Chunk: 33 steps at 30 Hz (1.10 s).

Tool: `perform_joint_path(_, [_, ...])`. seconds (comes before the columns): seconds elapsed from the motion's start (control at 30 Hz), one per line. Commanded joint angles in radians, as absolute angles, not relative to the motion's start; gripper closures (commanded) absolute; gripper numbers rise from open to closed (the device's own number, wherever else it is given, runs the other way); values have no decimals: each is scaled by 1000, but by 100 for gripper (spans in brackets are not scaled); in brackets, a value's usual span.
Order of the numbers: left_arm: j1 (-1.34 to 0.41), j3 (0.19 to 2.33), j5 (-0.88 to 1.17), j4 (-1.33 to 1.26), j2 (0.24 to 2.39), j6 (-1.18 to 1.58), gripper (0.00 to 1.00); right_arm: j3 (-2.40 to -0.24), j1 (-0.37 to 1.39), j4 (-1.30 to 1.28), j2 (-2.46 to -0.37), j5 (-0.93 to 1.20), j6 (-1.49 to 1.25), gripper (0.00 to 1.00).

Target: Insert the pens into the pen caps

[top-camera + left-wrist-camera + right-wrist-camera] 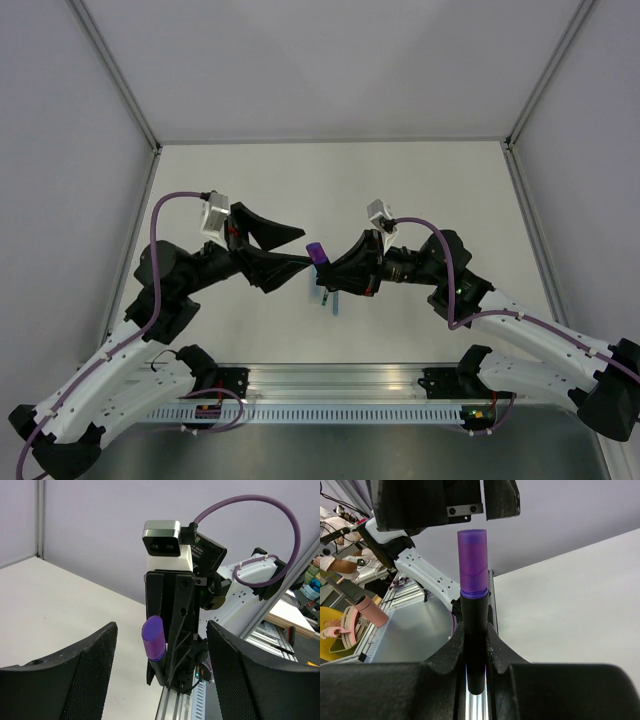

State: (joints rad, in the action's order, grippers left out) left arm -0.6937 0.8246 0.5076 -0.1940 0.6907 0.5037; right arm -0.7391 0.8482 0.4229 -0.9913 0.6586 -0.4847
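Note:
A black-and-purple marker (473, 625) stands up out of my right gripper (475, 645), which is shut on its black barrel. A purple pen cap (472, 565) sits on the marker's upper end. In the top view the capped end (316, 252) points at my left gripper (301, 250), with the right gripper (337, 268) behind it. My left gripper (161, 630) is open, its pads wide apart on either side of the purple cap (153, 637) without touching it. On the table below the grippers lie a pale-blue highlighter (323, 294) and a thin blue pen (334, 304), both partly hidden.
Both arms meet above the middle of the white table (420, 190), slightly towards its near side. An aluminium rail (330, 385) runs along the near edge between the arm bases. White walls with metal frame posts (120, 90) enclose the table on three sides.

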Motion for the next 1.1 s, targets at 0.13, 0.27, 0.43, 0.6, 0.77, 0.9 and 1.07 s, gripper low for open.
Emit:
perform_joint_path(0.13, [-698, 851, 598, -265, 753, 491, 34, -729, 856, 503, -977, 690, -502, 100])
perform_joint_path(0.27, [-698, 828, 610, -314, 761, 517, 36, -729, 856, 503, -979, 692, -503, 100])
perform_joint_path(0.43, [-698, 825, 626, -354, 767, 545, 40, -729, 859, 500, -982, 692, -502, 100])
perform_joint_path(0.6, [-698, 824, 632, -359, 773, 549, 42, -729, 862, 502, -982, 693, -502, 100])
perform_joint_path(0.77, [-696, 798, 643, -382, 784, 558, 45, -729, 868, 509, -985, 696, -506, 100])
perform_joint_path(0.9, [-698, 772, 661, -435, 801, 574, 52, -730, 870, 517, -991, 701, -514, 100])
perform_joint_path(1.07, [-698, 727, 722, -518, 830, 617, 82, -736, 870, 525, -1005, 709, -523, 100])
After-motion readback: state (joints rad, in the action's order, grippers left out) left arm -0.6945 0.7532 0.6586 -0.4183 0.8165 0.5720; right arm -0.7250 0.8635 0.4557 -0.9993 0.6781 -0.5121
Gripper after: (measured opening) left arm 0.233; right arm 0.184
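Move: The purple cap, already sitting on the upper end of the black pen, lies about 3 cm to the right of the left hand's open fingers and some 3 cm below them, level with them fore and aft. The black pen's barrel is below the cap, about 2 cm back, 4 cm right and 7 cm below the left hand. From the right hand, which holds the barrel, the cap is roughly 4 cm up and 2 cm ahead, with no sideways offset. The purple cap is taken between the left fingertips: the left hand dips right and down towards it, rises back about 1.5 cm, then sinks again while easing farther right, ending some 3 cm right and 2 cm lower, turned about 10 degrees clockwise. Its wide-open fingers narrow throughout and finally pinch the cap's upper part from both sides. The right hand keeps its grip on the black barrel, drifting back barely 1 cm. ##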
